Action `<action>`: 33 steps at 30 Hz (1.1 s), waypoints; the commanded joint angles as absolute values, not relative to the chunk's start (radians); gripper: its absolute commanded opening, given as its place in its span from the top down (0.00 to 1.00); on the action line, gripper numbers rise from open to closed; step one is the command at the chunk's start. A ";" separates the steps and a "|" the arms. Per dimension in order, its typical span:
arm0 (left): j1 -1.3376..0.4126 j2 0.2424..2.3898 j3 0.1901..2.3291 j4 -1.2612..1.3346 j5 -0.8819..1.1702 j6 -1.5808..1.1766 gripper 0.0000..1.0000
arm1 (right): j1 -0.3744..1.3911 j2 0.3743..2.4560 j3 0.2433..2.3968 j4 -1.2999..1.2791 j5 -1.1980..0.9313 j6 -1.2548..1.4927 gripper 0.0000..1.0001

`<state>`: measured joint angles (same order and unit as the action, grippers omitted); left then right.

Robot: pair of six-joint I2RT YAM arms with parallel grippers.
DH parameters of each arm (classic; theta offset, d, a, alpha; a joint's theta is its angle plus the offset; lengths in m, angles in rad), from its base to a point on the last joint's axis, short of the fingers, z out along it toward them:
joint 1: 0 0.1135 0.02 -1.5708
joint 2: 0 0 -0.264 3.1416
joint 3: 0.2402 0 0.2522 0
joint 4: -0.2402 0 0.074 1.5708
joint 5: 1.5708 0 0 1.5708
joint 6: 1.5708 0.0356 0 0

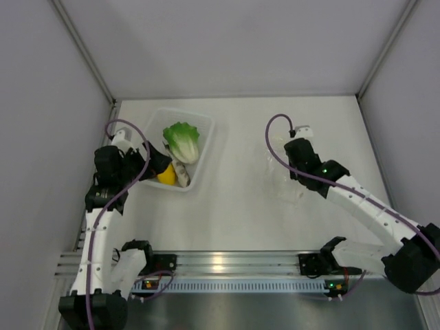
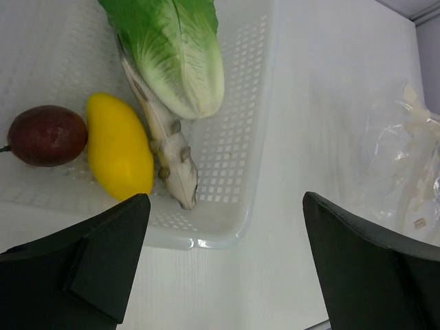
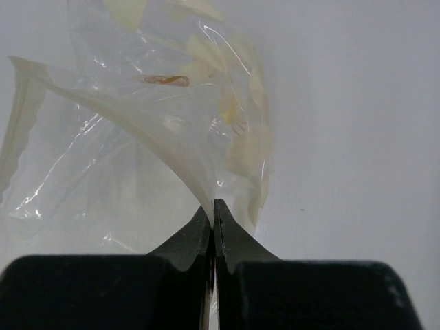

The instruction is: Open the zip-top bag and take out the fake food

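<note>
The fake food lies in a clear perforated tray (image 2: 242,180): a green lettuce leaf (image 2: 175,55), a yellow piece (image 2: 118,148), a dark red fruit (image 2: 47,135) and a whitish-brown elongated piece (image 2: 168,148). My left gripper (image 2: 227,213) hangs open over the tray's near corner, holding nothing. In the top view it (image 1: 152,163) sits by the tray's left side. The zip-top bag (image 3: 137,130) is crinkled and looks empty. My right gripper (image 3: 214,210) is shut on a fold of its plastic. From above the bag (image 1: 283,180) lies right of centre, under the right gripper (image 1: 297,152).
The tray (image 1: 206,130) stands at the back left of the white table. Grey walls close in on three sides. A metal rail (image 1: 227,265) with the arm bases runs along the near edge.
</note>
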<state>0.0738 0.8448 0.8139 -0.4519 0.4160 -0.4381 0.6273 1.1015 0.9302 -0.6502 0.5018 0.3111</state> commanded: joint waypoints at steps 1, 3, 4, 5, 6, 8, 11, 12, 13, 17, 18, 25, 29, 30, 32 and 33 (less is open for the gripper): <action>0.071 0.766 0.887 -0.618 0.353 -0.338 0.02 | 0.507 1.199 1.017 -0.686 0.650 0.209 1.00; 0.072 0.730 0.894 -0.655 0.330 -0.319 0.02 | 0.439 1.244 1.058 -0.675 0.641 0.180 1.00; 0.071 0.717 0.887 -0.661 0.315 -0.330 0.02 | 0.367 1.276 1.072 -0.669 0.618 0.184 1.00; 0.071 0.692 0.881 -0.661 0.339 -0.333 0.02 | 0.339 1.287 1.083 -0.649 0.623 0.172 1.00; 0.071 0.686 0.874 -0.660 0.371 -0.325 0.02 | 0.324 1.296 1.081 -0.615 0.633 0.158 1.00; 0.071 0.673 0.862 -0.663 0.384 -0.327 0.02 | 0.299 1.345 1.107 -0.559 0.684 0.132 1.00; 0.071 0.667 0.850 -0.661 0.393 -0.330 0.02 | 0.265 1.457 1.169 -0.525 0.809 0.120 1.00; 0.072 0.661 0.845 -0.661 0.391 -0.334 0.02 | 0.262 1.488 1.180 -0.508 0.852 0.106 1.00; 0.071 0.658 0.841 -0.660 0.385 -0.339 0.02 | 0.261 1.553 1.189 -0.490 0.850 0.103 1.00; 0.071 0.637 0.818 -0.660 0.335 -0.362 0.02 | 0.267 1.704 1.307 -0.560 0.830 0.146 0.91; 0.072 0.627 0.812 -0.660 0.324 -0.365 0.02 | 0.273 1.713 1.312 -0.563 0.819 0.165 0.85; 0.071 0.554 0.799 -0.658 0.265 -0.390 0.02 | 0.294 1.632 1.282 -0.526 0.576 0.193 0.64; 0.071 0.540 0.799 -0.660 0.259 -0.391 0.02 | 0.325 1.597 1.299 -0.589 0.551 0.195 0.42; 0.072 0.537 0.798 -0.658 0.256 -0.393 0.02 | 0.330 1.579 1.296 -0.592 0.549 0.198 0.41; 0.071 0.534 0.799 -0.658 0.249 -0.394 0.02 | 0.342 1.517 1.295 -0.601 0.535 0.201 0.37; 0.072 0.534 0.799 -0.658 0.245 -0.396 0.02 | 0.344 1.496 1.295 -0.604 0.531 0.202 0.35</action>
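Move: The right hand already has the zip-top bag's edge pinched in shut fingers; the bag's middle is roughly 6 cm ahead of it, 4 cm to its left and 9 cm below. It is taken to the clear stretch of table some 12 cm ahead of the hand, 11 cm to its right and 10 cm below, with nothing standing nearby. From the idle left hand the bag lies about 48 cm to the right, 8 cm farther out and 18 cm lower. Still pinching the empty bag's edge, the right hand sweeps it right, then forward, about 12 cm each way, swinging clockwise and rolling its left side down. It dips a little over the clear table, opens its fingers past halfway to let go, and eases back left some 5 cm. The open left hand backs about 6 cm away from the basket. ##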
